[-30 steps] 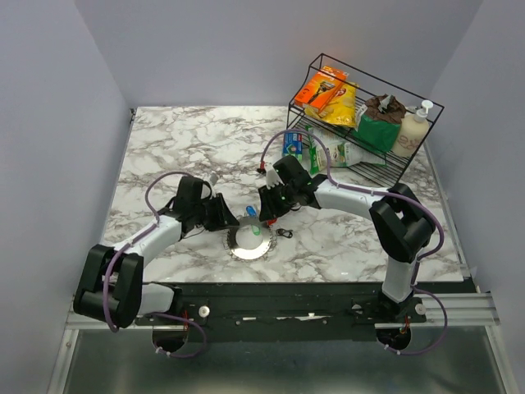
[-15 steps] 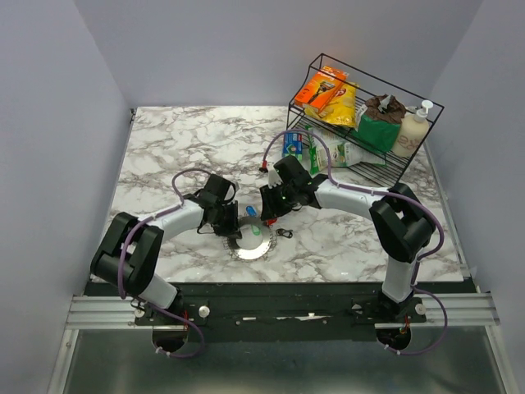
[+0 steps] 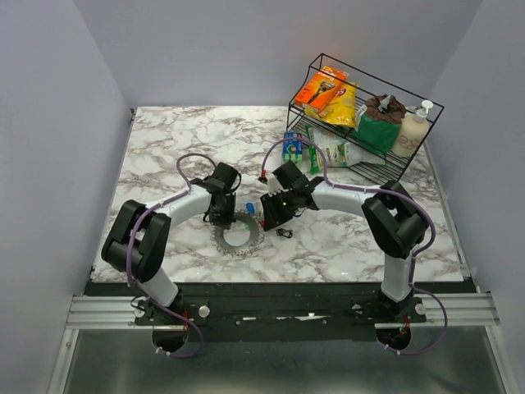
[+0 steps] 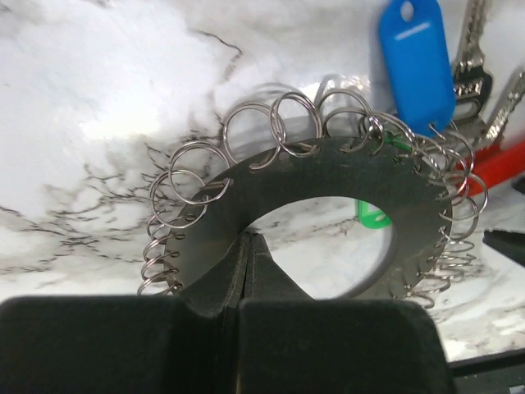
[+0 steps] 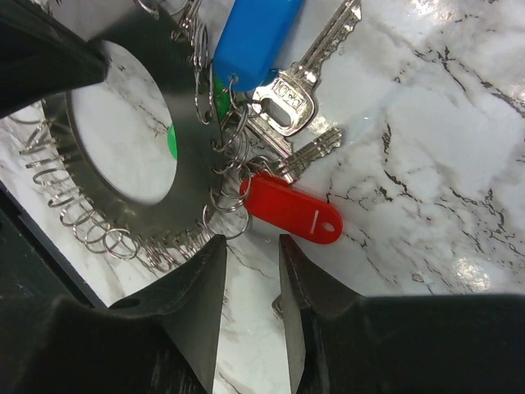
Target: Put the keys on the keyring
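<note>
The keyring (image 4: 312,164) is a flat dark metal ring with many small silver split rings around its rim. It lies at the table's front middle (image 3: 236,238) and also shows in the right wrist view (image 5: 123,98). My left gripper (image 4: 250,238) is shut on its back left rim. Silver keys (image 5: 287,98) with a blue tag (image 5: 254,33) and a red tag (image 5: 291,217) hang off the split rings on its right side, and a green tag (image 5: 171,144) shows through the hole. My right gripper (image 5: 250,242) is open and empty, just short of the red tag (image 3: 269,220).
A black wire rack (image 3: 365,119) with packets and a soap bottle stands at the back right. A blue and green packet (image 3: 292,146) lies in front of it. A small dark metal piece (image 3: 285,232) lies on the marble right of the keyring.
My left arm has folded in toward the centre and its gripper now sits on the keyring's rim. The keyring has shifted a little to the left. The right gripper has barely moved.
</note>
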`<state>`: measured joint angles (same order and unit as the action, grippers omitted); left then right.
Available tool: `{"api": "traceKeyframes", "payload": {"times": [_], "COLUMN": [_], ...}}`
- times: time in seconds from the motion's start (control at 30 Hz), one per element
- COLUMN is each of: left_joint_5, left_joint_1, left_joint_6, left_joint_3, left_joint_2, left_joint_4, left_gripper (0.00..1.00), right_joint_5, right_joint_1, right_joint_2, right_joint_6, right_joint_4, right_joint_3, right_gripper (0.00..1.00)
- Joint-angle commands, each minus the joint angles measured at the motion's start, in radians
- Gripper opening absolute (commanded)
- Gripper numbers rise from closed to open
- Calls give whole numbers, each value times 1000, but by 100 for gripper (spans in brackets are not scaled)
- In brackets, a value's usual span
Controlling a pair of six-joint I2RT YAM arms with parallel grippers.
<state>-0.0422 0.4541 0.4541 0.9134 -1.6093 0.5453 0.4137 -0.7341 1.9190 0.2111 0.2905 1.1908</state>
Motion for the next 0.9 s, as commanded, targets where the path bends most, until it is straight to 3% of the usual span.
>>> {"api": "traceKeyframes", "payload": {"times": [0.0,0.17,0.53,0.87], "left_joint_5": [153,157,185,127], "left_joint_1": [1,3,26,87], "left_joint_6": [-31,-52,-107,-141], "left_joint_3": [36,100,323,499], "left_joint_2": [-73,-142,-337,-468], "left_joint_4": [38,25,53,76], "left_gripper": [0,0,0,0], "right_joint_5": [66,102,-1,-102], "right_joint_1": [1,-1,-1,38], "right_joint_2": [20,29,-34,-115], "right_joint_6": [-35,-53,-36,16], "right_joint_4": [30,39,41,27], "right_joint_3": [1,10,-13,-72], "right_gripper": [41,41,41,44]}}
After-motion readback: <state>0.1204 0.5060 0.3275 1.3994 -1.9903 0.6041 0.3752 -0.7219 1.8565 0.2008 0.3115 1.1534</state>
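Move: The left hand's shut tips are inside the hole of the keyring's round metal plate, by its left inner edge; the plate's middle is about 4 cm right and 2 back. From that hand, the blue tag lies roughly 7 cm right and 5 ahead, the red tag some 11 right and 1 ahead, all a centimetre or so lower. From the open right hand the plate's middle is about 9 cm left and 3 back. Forward, low over the table at an even height, the left hand sweeps about 11 cm, bending off to the right later for some 4 cm. Its shut fingertips stay inside the plate's hole, pass from the left inner edge to the far rim and push the plate forward by it, while the wrist tilts roughly 10 degrees. The open right hand eases back about 1 cm, returns forward, then starts to draw off right and up. ##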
